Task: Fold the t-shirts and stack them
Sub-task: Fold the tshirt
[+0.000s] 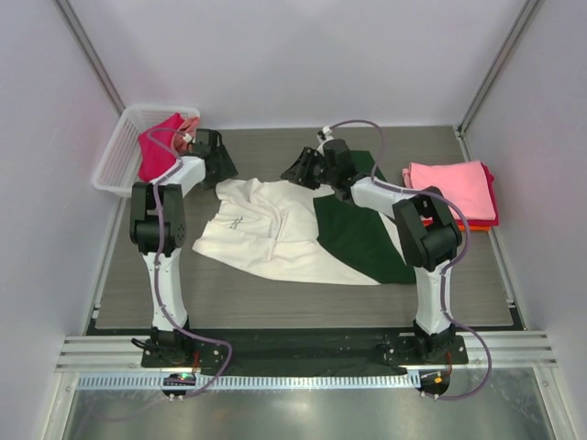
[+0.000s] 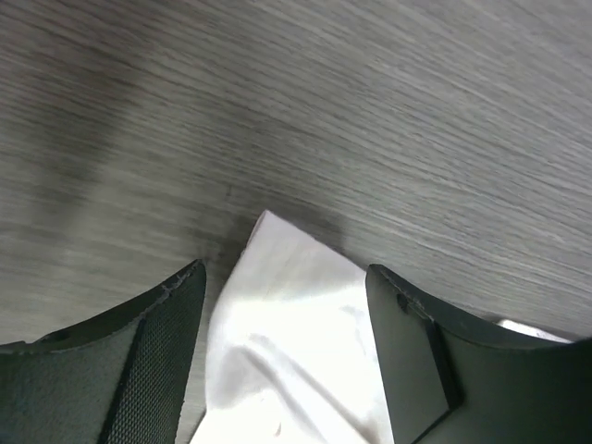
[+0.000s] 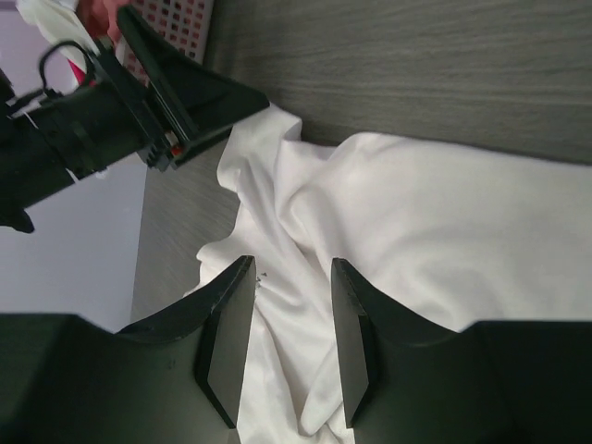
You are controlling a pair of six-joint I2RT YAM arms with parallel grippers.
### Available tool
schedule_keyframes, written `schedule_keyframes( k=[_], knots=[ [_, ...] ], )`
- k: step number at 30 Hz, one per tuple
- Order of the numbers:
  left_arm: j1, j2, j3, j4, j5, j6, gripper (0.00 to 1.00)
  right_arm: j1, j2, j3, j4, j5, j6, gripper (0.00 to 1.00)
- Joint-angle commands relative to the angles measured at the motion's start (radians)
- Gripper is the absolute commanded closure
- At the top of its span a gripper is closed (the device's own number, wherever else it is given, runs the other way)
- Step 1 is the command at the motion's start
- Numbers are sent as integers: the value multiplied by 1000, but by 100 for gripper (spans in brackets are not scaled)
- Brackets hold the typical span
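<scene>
A cream t-shirt (image 1: 275, 234) with a dark green part (image 1: 358, 234) lies crumpled in the middle of the table. My left gripper (image 1: 220, 174) is at its far-left corner. In the left wrist view this gripper (image 2: 287, 287) is open, and the cream corner (image 2: 287, 333) lies flat between its fingers. My right gripper (image 1: 295, 172) hovers over the shirt's far edge. It (image 3: 291, 277) is open above cream folds (image 3: 444, 231). A pink t-shirt (image 1: 451, 188) tops a folded stack at the right, with red and orange edges (image 1: 492, 209) under it. A magenta t-shirt (image 1: 158, 151) sits in the basket.
The white mesh basket (image 1: 115, 163) stands at the far left, close behind my left arm, and shows in the right wrist view as the basket (image 3: 180, 23). The left gripper's finger (image 3: 213, 92) also shows there. White enclosure walls ring the grey table (image 1: 275, 289).
</scene>
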Motion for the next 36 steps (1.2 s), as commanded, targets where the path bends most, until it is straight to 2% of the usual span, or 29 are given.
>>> schedule_keyframes(
  k=[1, 4, 5, 7, 8, 11, 12, 15, 16, 19, 21, 25, 30, 36],
  knots=[
    [15, 50, 69, -37, 62, -10, 31, -62, -77, 75, -16, 23, -27, 55],
    [15, 83, 88, -63, 130, -18, 44, -120, -78, 115, -25, 34, -6, 56],
    [15, 83, 83, -63, 149, -21, 55, -137, -72, 125, -34, 53, -1, 56],
    [16, 83, 69, -49, 148, -29, 66, -183, -60, 185, -75, 101, -10, 56],
    [18, 80, 69, -34, 145, -29, 80, -195, -43, 219, -156, 162, -45, 56],
    [24, 51, 74, -13, 98, -22, 100, -223, 52, 384, -336, 308, -134, 54],
    [25, 37, 69, -8, 22, -19, 100, -228, 117, 473, -370, 333, -154, 54],
    [33, -41, 5, 32, -85, -15, 100, -238, 225, 660, -519, 444, -225, 51],
    [39, -70, -61, 50, -150, -19, 100, -241, 286, 705, -551, 466, -239, 51],
    [71, -175, -168, 131, -217, -56, 100, -254, 382, 841, -651, 560, -291, 44],
    [99, -235, -254, 190, -223, -84, 100, -261, 405, 877, -662, 592, -325, 37],
    [128, -263, -307, 239, -222, -99, 100, -283, 463, 921, -662, 572, -332, 32],
    [128, -229, -275, 227, -217, -95, 100, -300, 554, 1003, -677, 505, -326, 31],
    [127, -189, -253, 245, -117, -87, 100, -303, 587, 1017, -668, 497, -331, 31]
  ],
)
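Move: The white corner of the t-shirt I want lies between my open left fingers, about 1 cm ahead, 1 cm right and 2 cm below. From that hand the white basket is some 21 cm left and 8 cm ahead; the salmon cloth in it, 9 cm left and 14 cm ahead. My right hand heads for the green sleeve's far right corner, about 20 cm ahead, 24 cm right and 10 cm down; the sleeve's other far corner lies some 18 cm left of it, the folded stack 25 cm right and 17 cm nearer. I sink my left fingers a little and shut them on the white corner, then pull it left and slightly back, about 10 cm, lifting it a few centimetres beside the basket. Meanwhile my open right hand arcs over the shirt, some 23 cm right and 20 forward, rising first and then dropping, turning clockwise and tipping its fingers down as they open wider around the sleeve corner, not yet closed. ##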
